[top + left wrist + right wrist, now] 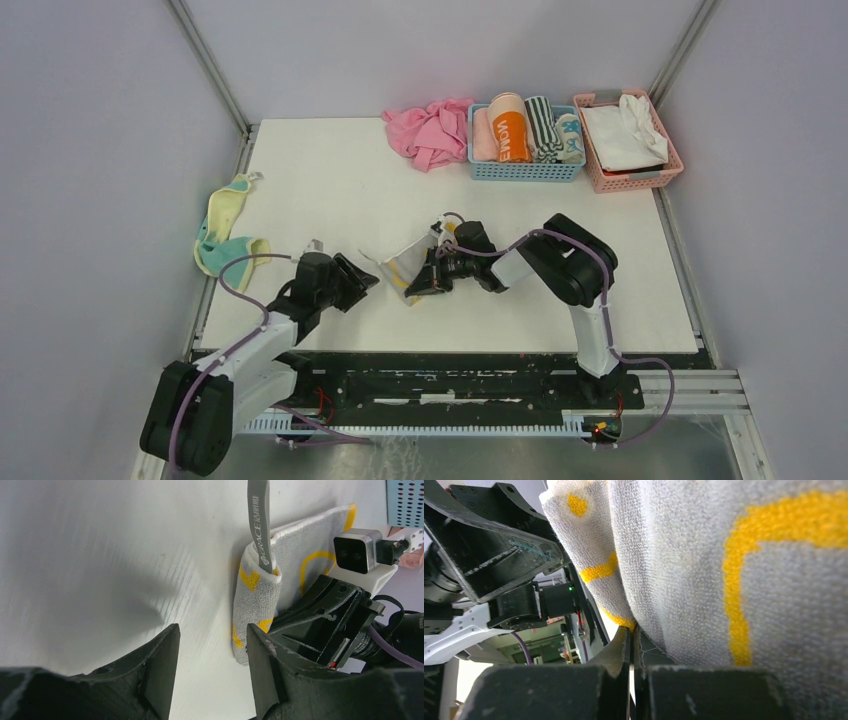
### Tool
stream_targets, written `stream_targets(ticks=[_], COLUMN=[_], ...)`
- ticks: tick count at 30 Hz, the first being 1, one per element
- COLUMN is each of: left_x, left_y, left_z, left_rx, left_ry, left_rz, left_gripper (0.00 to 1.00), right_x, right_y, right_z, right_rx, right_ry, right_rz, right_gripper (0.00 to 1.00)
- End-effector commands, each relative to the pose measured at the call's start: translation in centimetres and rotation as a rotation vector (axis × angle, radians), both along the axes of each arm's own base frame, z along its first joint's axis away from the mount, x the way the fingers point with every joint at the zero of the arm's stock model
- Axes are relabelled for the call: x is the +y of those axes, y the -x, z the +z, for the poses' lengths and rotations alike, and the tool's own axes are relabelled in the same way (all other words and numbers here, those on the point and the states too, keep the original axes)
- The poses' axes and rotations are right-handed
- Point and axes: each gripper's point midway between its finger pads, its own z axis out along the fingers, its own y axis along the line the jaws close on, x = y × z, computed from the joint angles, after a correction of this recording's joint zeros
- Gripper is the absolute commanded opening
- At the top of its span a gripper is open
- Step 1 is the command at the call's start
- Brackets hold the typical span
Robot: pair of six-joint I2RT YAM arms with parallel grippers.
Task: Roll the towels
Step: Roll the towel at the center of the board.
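A light grey towel point(412, 262) with yellow marks is partly lifted off the white table point(330, 170). Its left end point(255, 610) is folded over into a thick roll, and a grey hanging loop point(260, 525) sticks up from it. My right gripper point(422, 284) is shut on the towel's yellow-hemmed edge point(624, 621), and its fingers lie over the cloth point(704, 580). My left gripper point(358, 277) point(212, 635) stands open just left of the folded end with nothing between its fingers. A pale yellow towel point(226, 232) with teal lies crumpled at the table's left edge.
A pink cloth point(430, 132) lies at the back. Beside it stand a blue basket point(525, 172) of rolled towels and a pink basket point(630, 182) with white cloth. Grey walls close in both sides of the table.
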Motion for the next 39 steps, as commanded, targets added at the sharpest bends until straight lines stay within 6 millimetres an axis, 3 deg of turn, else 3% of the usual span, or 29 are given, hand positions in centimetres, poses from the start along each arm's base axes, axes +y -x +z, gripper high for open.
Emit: stream_targets(ticks=[1,16,21,30,35,39], left_x=[-1.3,-3.4,-3.3,-2.7,-2.2,-2.6], left_y=[-1.6,-5.1,-4.9,-2.8,-2.1,-2.0], left_z=[1.6,-0.8,-2.9,-7.4,-8.3,-8.2], left_rx=[-0.096,-0.076,-0.001,0.160,0.190,0.186], left_ry=[0.052,0.064,0.037,-0.037,-0.061,-0.069], left_rz=[-0.054,-0.131,-0.129,-0.108,-0.089,-0.099], left_gripper=[0.58,0.53,0.46,0.37,0.35,0.35], right_x=[-0.2,-1.1,-1.5,-2.6,-4.6,-6.0], right_y=[-0.6,0.0,0.0,-0.4,-0.6,-1.0], right_z=[-0.1,-1.7,-1.9,0.8,2.4,4.9], right_rx=[0.016,0.067,0.045,-0.104,-0.271,-0.482], right_ry=[-0.049,-0.020,0.014,0.140,0.303,0.491], right_rz=[-0.016,-0.010,-0.002,0.031,0.063,0.078], right_gripper=[0.00,0.01,0.02,0.24,0.34,0.38])
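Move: The rolled edge's far end, my left hand's goal, lies about 5 cm ahead, 4 cm to its right and 3 cm below. The tag sticks out about 6 cm straight ahead of this hand and 2 cm lower; the towel's flat part is centred about 9 cm ahead, 15 cm right and 4 cm down. My right hand's shut tips are at the rolled edge's near end, about 1 cm beyond its middle and level with it sideways and in height. I reach my left hand about 8 cm forward and to the right, sinking slightly, and bring its partly open fingers in around the far end of the roll, just below the tag, narrowing them as they arrive. My right hand keeps its shut tips at the near end almost still, then opens and backs off about 4 cm to the right, rising some 2 cm and tipping its fingers farther down. ##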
